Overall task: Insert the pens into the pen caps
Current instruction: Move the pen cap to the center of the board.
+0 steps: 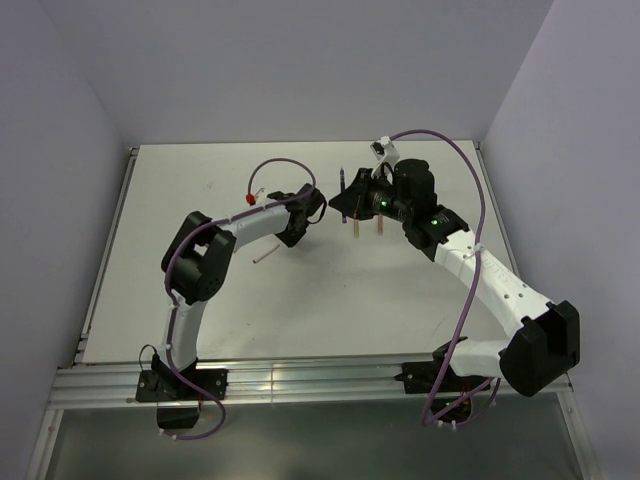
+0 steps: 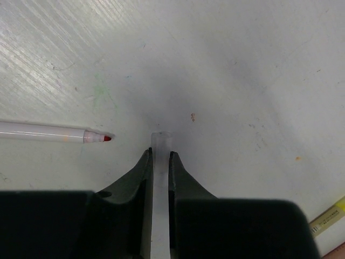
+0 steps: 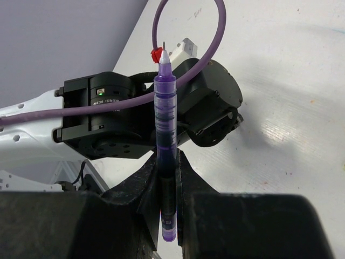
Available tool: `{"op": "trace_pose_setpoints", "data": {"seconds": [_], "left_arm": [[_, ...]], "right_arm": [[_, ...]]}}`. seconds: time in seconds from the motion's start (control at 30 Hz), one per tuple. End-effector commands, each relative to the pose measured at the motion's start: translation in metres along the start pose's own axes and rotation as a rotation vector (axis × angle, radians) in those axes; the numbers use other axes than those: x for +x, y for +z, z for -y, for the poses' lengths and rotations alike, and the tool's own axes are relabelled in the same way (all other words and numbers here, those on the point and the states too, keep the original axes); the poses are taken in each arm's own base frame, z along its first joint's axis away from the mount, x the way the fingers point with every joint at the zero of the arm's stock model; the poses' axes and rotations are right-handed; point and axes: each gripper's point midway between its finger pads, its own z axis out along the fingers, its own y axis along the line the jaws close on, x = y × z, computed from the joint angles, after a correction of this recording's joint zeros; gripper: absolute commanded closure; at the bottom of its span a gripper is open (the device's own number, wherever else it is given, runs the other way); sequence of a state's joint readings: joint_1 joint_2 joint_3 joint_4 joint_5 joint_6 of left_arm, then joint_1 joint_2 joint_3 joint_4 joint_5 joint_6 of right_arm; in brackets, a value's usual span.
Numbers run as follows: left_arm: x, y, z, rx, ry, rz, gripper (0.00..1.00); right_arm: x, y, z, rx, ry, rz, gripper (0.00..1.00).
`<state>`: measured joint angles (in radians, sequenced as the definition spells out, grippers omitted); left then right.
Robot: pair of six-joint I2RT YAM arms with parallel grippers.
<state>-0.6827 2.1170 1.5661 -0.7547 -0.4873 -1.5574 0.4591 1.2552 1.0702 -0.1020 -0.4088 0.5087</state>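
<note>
A pale, clear pen cap [image 2: 161,141] lies on the table between the fingers of my left gripper [image 2: 160,152], which is shut on it, with the cap's end poking out past the tips. My right gripper [image 3: 168,156] is shut on a purple pen [image 3: 165,108] that is held level, tip towards the back of the table. From above, the left gripper [image 1: 318,205] and the right gripper [image 1: 345,210] are close together mid-table, and the purple pen [image 1: 343,185] is between them. A white pen with a red tip [image 2: 54,133] lies uncapped to the left of the left gripper.
Two more pens [image 1: 357,228] [image 1: 380,226] lie just in front of the right gripper. A yellow pen [image 2: 329,216] shows at the lower right of the left wrist view. The purple cable's red plug [image 3: 157,54] hangs over the left arm. The table's raised rim [image 1: 110,240] runs along the left.
</note>
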Motion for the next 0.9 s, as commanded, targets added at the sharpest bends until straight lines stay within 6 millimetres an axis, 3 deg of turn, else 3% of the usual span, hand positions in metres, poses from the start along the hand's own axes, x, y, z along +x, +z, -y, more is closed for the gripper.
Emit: {"op": "trace_pose_setpoints", "data": {"seconds": [0.0,0.57,0.87], "left_arm": [[0.017,0.008,-0.028,-0.057,0.100,-0.034,1.00],[0.012,-0.034,-0.029,0.098,0.227,-0.014,1.00],[0.005,-0.053,-0.048,0.169,0.253,0.000,1.00]], "right_arm": [[-0.011,-0.003,-0.004,-0.022,-0.024,0.046,1.00],[-0.005,0.005,0.000,-0.021,-0.016,0.018,1.00],[-0.001,0.010,0.007,-0.006,-0.019,0.003,1.00]]}}
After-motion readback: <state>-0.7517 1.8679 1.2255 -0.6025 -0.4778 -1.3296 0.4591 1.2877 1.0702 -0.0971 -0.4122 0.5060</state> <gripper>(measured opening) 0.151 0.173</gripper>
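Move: The left hand already holds the clear pen cap, low over the board. The purple pen it is meant for, still in the right hand's fingers, is about 13 cm to the left hand's right, 6 cm back and 26 cm above. The white marker's middle is 6 cm left of the left hand and 4 cm back; the yellow pen lies 19 cm right, 5 cm ahead. From the right hand, the cap is 7 cm ahead, 13 cm left and 26 cm below. Keeping its pinch on the clear cap, the left hand draws back towards its base, slowly at first and then faster, about 6.5 cm, staying low and drifting slightly left late on. Its wrist turns some 15 degrees clockwise. The right hand keeps hold of the purple pen and barely moves, sinking about 1 cm near the end. ##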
